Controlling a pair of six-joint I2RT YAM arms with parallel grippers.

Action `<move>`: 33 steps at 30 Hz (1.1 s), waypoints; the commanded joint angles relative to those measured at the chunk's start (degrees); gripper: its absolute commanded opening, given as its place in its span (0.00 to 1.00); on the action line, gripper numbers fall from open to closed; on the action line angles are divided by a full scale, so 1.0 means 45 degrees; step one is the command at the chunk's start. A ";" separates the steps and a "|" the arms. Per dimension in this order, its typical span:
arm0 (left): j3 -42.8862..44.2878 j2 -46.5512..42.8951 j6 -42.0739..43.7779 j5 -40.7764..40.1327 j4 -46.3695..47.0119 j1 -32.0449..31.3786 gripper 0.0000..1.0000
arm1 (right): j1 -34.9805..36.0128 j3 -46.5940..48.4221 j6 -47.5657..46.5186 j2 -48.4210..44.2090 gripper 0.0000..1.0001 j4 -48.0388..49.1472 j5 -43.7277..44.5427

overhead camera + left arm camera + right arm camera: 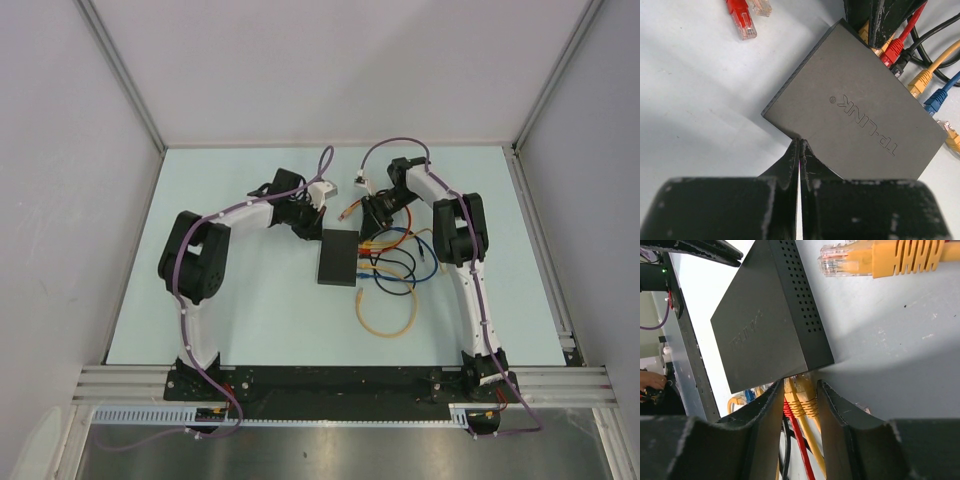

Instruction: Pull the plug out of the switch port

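Observation:
The switch [338, 258] is a flat black box lying mid-table; it also shows in the left wrist view [855, 105] and the right wrist view [765, 315]. Several plugs sit in its ports on the right side: red [892, 50], yellow [920, 80] and blue [937, 97]. My right gripper [799, 390] is open, and its fingers [767, 410] straddle two yellow plugs [802, 395] at the far end of the port row. My left gripper [800, 142] is shut on nothing, with its tips against the switch's far-left corner. Both grippers, left [315, 228] and right [368, 232], are at the switch's far end.
Loose plugs lie on the table beyond the switch: a red one [742, 20] and an orange one [880, 257]. Yellow [388, 315] and blue [395, 275] cables coil to the right of the switch. Walls enclose the table on three sides.

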 commanded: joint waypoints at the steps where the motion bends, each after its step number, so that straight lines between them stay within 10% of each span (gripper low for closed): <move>1: 0.0445 -0.0034 -0.0117 -0.0053 0.0123 -0.0129 0.00 | 0.0191 0.0161 -0.0156 0.0599 0.38 0.0038 0.1020; 13: 0.0387 -0.0093 -0.0117 -0.0151 0.0162 -0.0148 0.00 | 0.0250 0.0239 0.0332 0.0775 0.31 0.0273 0.1489; 23: 0.0426 -0.0073 -0.0117 -0.0210 0.0162 -0.0168 0.00 | 0.0328 0.1234 0.0099 0.1341 0.00 -0.0487 0.1743; 33: 0.0446 -0.0034 -0.0097 -0.0190 0.0142 -0.0187 0.00 | 0.0367 0.2604 -0.1502 0.1830 0.00 -0.2148 0.2368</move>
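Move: The yellow plug in the port at the switch's far right corner sits right between the open right fingers, about 1 cm left of the hand point and 1 cm below. The switch's middle is roughly 5 cm back and 6 cm left of that hand; the red plug is about 3 cm back and 1 cm left, the loose red plug some 6 cm ahead and 4 cm left. From the shut left fingers, the switch's middle lies about 4 cm back and 5 cm right, slightly below. The right fingers close from about two-fifths open to nearly shut, pinching the outermost yellow plug where it enters the switch. The right hand otherwise stays in place, sinking barely half a centimetre with a tilt of a few degrees. The left hand stays put, its shut fingertips still resting against the switch's left edge near the far corner. ##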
